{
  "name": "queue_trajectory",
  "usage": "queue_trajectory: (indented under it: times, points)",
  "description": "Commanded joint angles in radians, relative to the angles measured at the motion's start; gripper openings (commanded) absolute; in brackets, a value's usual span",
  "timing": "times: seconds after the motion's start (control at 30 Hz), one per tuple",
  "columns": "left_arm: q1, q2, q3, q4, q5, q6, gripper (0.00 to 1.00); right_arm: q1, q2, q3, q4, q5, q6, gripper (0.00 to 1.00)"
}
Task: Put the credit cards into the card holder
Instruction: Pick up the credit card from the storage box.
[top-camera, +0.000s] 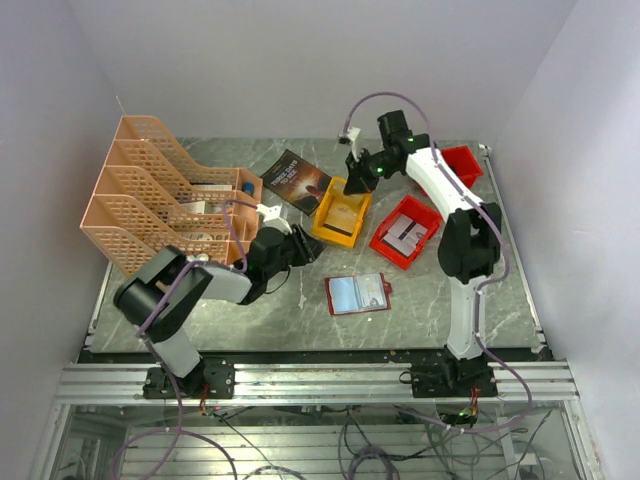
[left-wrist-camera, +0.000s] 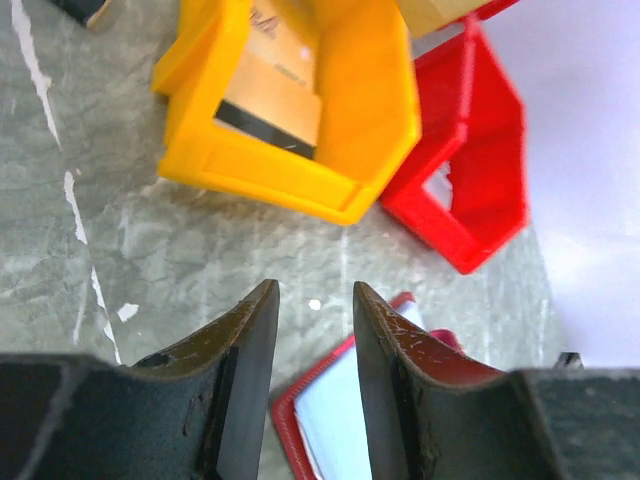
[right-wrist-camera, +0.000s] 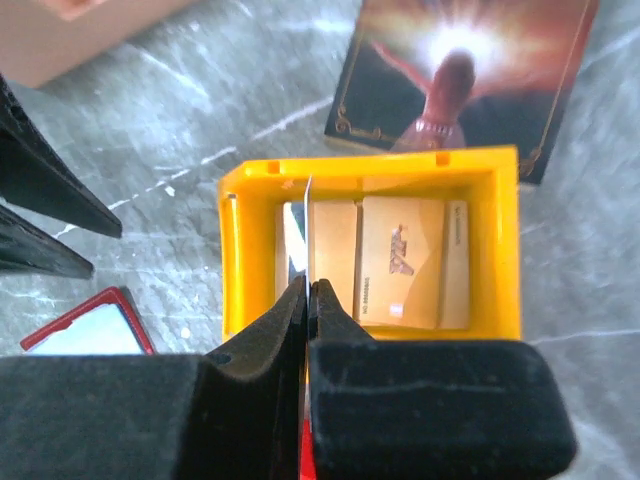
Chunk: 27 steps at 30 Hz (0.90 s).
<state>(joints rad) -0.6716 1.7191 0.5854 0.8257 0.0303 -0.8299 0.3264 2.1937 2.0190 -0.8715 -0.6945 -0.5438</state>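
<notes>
My right gripper (top-camera: 355, 186) (right-wrist-camera: 307, 283) hangs over the yellow bin (top-camera: 325, 222) (right-wrist-camera: 232, 262) (left-wrist-camera: 372, 130), shut on a credit card (right-wrist-camera: 308, 225) that I see edge-on as a thin pale line rising from the jaws. More gold credit cards (right-wrist-camera: 400, 262) (left-wrist-camera: 275, 95) lie flat in that bin. The card holder (top-camera: 357, 294) (left-wrist-camera: 325, 420) (right-wrist-camera: 88, 332), dark red with pale clear pockets, lies open on the table in front of the bin. My left gripper (top-camera: 310, 248) (left-wrist-camera: 315, 290) is open and empty, low over the table just left of the card holder.
A red bin (top-camera: 383, 243) (left-wrist-camera: 480, 170) with a pale card (top-camera: 405, 232) sits right of the yellow one, and a second red bin (top-camera: 463, 162) stands at the back right. A dark book (top-camera: 296, 181) (right-wrist-camera: 460, 70) lies behind the yellow bin. An orange file rack (top-camera: 150, 195) fills the left.
</notes>
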Motion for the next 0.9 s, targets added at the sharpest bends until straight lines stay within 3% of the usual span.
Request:
queue_trajectory:
  times: [0.0, 0.07, 0.23, 0.37, 0.5, 0.6, 0.87]
  points:
    - [0.006, -0.156, -0.06, 0.071, -0.002, 0.079, 0.47, -0.025, -0.139, -0.081, 0.096, -0.194, -0.113, 0.0]
    - [0.007, -0.236, -0.094, 0.064, -0.004, 0.102, 0.47, -0.03, -0.22, -0.149, 0.11, -0.275, -0.256, 0.0]
    - [0.007, -0.485, -0.19, -0.002, -0.012, 0.173, 0.48, -0.028, -0.436, -0.379, 0.084, -0.397, -0.823, 0.0]
    - [0.006, -0.697, -0.272, -0.088, -0.029, 0.23, 0.48, -0.015, -0.473, -0.39, -0.079, -0.331, -1.168, 0.0]
    - [0.005, -0.893, -0.317, -0.168, -0.028, 0.308, 0.48, 0.014, -0.511, -0.39, -0.191, -0.153, -1.405, 0.0]
    - [0.004, -0.984, -0.344, -0.173, 0.012, 0.353, 0.48, 0.016, -0.524, -0.332, -0.242, -0.082, -1.453, 0.0]
    - [0.002, -1.028, -0.461, 0.122, 0.101, 0.383, 0.48, 0.025, -0.583, -0.298, -0.31, -0.056, -1.571, 0.0]
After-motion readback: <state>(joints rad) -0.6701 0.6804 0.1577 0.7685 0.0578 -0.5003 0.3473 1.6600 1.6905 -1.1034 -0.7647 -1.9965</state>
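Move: The right hand already has the credit card lifted above the yellow box, whose middle is about 3 cm back, 1 cm left and 10 cm below. The card holder it is meant for lies some 25 cm back, 2 cm right and 13 cm down; the near red box is roughly 8 cm back, 14 cm right and 10 cm down. From the free left hand, the card holder is about 12 cm back, 12 cm right and 8 cm below. Rising about 12 cm and drawing back some 9 cm, mostly early on, the right hand keeps the credit card pinched and rolls its wrist steadily about the line of its fingers by roughly 85 degrees, counter-clockwise looking along them; the fingers still point left and down. Up, back and to its left, the empty left hand withdraws from beside the yellow box, tipping its fingers upward, half open. ##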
